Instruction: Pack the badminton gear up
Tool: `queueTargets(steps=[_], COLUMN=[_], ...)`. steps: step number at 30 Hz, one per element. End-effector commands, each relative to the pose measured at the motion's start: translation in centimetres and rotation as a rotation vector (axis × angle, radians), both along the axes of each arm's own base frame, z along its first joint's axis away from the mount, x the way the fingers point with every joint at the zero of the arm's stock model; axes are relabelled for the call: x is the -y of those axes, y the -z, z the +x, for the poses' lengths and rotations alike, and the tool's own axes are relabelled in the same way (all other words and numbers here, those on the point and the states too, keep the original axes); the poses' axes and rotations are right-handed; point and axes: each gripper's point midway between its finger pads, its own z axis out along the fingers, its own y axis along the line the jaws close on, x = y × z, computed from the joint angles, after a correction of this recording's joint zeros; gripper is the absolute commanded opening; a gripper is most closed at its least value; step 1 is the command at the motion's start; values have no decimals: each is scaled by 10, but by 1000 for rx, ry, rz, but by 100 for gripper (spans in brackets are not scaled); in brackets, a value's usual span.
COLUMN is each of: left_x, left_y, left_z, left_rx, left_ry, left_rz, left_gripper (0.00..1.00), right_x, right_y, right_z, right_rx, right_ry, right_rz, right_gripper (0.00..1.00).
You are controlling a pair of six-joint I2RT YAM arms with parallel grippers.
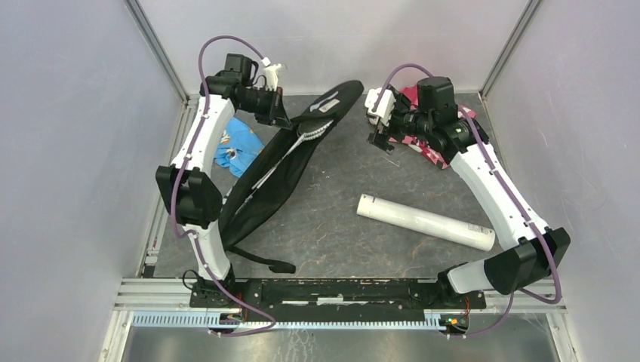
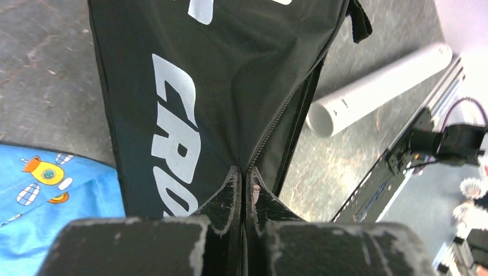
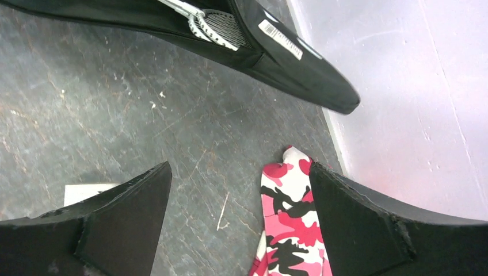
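Note:
The long black racket bag [image 1: 266, 181] lies slantwise on the left half of the table, and its white lettering fills the left wrist view [image 2: 190, 86]. At the bag's far end its mouth gapes, and a silver racket head [image 1: 313, 132] shows inside [image 3: 216, 23]. My left gripper [image 1: 281, 113] is shut on the bag's zipper edge [image 2: 246, 175] and lifts it there. The long white tube [image 1: 426, 222] lies on the table right of centre [image 2: 377, 86]. My right gripper [image 1: 377, 139] stands open over bare table [image 3: 240, 178], holding nothing.
A pink camouflage cloth [image 1: 423, 143] lies at the back right, its tip beside my right gripper's right finger [image 3: 288, 230]. A blue printed cloth [image 1: 238, 147] lies left of the bag [image 2: 46, 190]. White walls close the sides and back; a metal rail [image 1: 332, 290] runs along the near edge.

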Motion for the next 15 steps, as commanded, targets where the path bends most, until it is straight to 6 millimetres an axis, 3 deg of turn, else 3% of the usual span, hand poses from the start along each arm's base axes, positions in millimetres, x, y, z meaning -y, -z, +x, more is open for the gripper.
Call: queueTargets(steps=[1,15], left_x=[15,52], left_y=[-25,-15], left_z=[-31,-84], left_rx=[91,59], left_ry=[146,335], left_rz=[13,53], left_gripper=[2,2], right_x=[4,7], right_y=[-9,32], right_z=[-6,5], right_rx=[102,168], right_ry=[-78,-129], right_rz=[-105,-406], right_gripper=[96,98])
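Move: The right gripper, open and empty, has the bag's free top end about 9 cm ahead, 8 cm to its left and some 10 cm lower. The racket head in the bag's mouth lies about 14 cm left, level fore and aft. The camouflage pack is some 9 cm ahead and 26 cm right, down on the table. From the left gripper, pinching the bag by its zip edge, that top end is about 16 cm right and 7 cm ahead. Keep the left gripper shut on the bag's zip edge and carry it back and to the right, about 8 cm in all, sinking slightly and turning some 15 degrees clockwise, so the bag's top end swings in to the right hand. Meanwhile lower the wide-open right gripper about 3 cm, tipping its fingers farther down over that end without closing. ##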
